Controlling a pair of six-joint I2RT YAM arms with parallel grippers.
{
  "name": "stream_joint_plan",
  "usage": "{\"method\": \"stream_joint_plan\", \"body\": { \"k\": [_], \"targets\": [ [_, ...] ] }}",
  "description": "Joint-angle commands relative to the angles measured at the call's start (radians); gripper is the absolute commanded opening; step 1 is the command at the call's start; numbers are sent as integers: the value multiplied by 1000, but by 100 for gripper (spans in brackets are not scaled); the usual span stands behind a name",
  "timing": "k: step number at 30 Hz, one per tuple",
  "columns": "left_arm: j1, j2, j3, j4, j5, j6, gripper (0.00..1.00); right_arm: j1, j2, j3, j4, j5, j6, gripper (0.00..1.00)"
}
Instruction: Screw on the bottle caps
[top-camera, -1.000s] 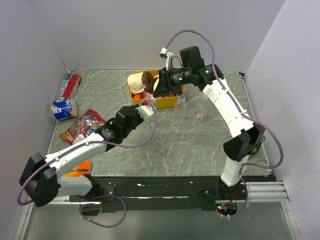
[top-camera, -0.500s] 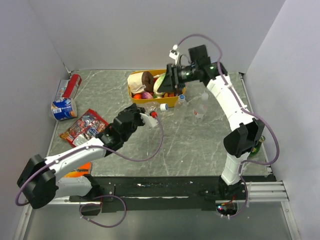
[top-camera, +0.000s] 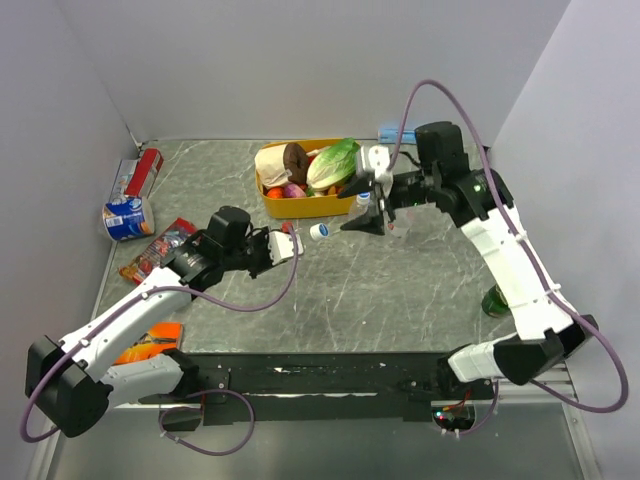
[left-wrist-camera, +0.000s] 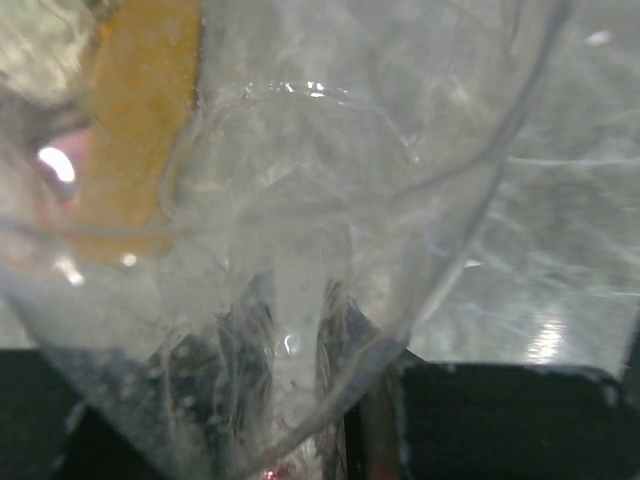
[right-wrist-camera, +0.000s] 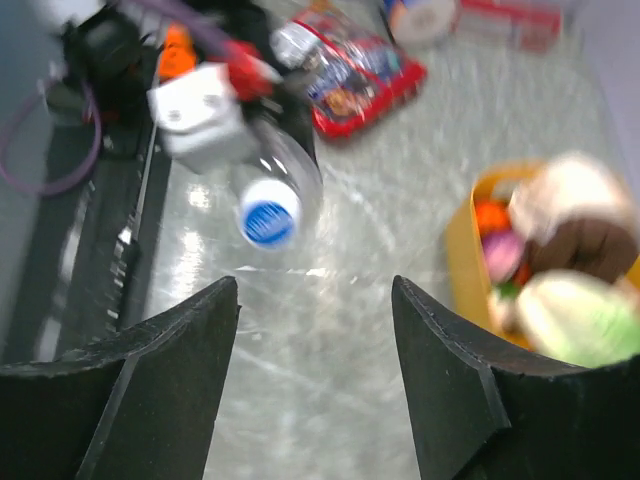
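My left gripper (top-camera: 278, 244) is shut on a clear bottle (top-camera: 300, 237) held on its side, neck pointing right. A white cap with a blue top (top-camera: 318, 232) sits on its mouth. In the left wrist view the bottle (left-wrist-camera: 300, 230) fills the frame between the jaws of the left gripper (left-wrist-camera: 290, 350). My right gripper (top-camera: 358, 223) hangs open just right of the cap, apart from it. The right wrist view shows the right gripper (right-wrist-camera: 312, 290) with nothing between its fingers, facing the capped bottle (right-wrist-camera: 270, 215). A second small capped bottle (top-camera: 362, 201) stands by the tub.
A yellow tub (top-camera: 300, 207) at the back holds a cabbage (top-camera: 333, 163) and other food. A dark green bottle (top-camera: 495, 301) stands at the right. A red snack bag (top-camera: 165, 250), a tin (top-camera: 128, 218) and a red can (top-camera: 147, 168) lie at the left.
The right gripper has let go at the bottle's mouth, opened and drawn back to the right. The left arm has pulled the capped bottle toward the front left.
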Motion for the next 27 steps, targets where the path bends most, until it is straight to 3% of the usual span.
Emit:
{"method": "stream_joint_plan", "body": {
  "k": [1, 18, 22, 27],
  "targets": [
    [3, -3, 72, -40, 193, -37, 1, 77, -21, -8, 12, 25, -270, 70],
    [3, 12, 115, -1, 214, -77, 1, 141, 82, 87, -65, -96, -176, 61],
    [3, 20, 120, 14, 216, -86, 1, 143, 87, 76, -23, -118, -116, 55],
    [5, 24, 121, 32, 213, -115, 1, 147, 106, 70, 36, -142, 18, 39]
  ]
}}
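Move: Roughly 6 cm to the left of the open right fingers, 2 cm back and 4 cm lower, is the blue-and-white cap, already on the bottle in the left hand; from the left hand point it sits about 6 cm right, 2 cm back and 11 cm up. The standing capped bottle is some 15 cm ahead of the right hand, 4 cm right and 26 cm below, and the vegetable box about 25 cm ahead, 7 cm left and 31 cm below. Reaching about 4 cm left and 3 cm back, the right hand brings its fingertips around the cap, swinging some 15 degrees counter-clockwise and narrowing from wide open to a bit under half, so that they seem to touch the cap's sides at the end. The left hand keeps its grip on the bottle, easing about 2.5 cm right and up and 2 cm back, with a slight tilt. ##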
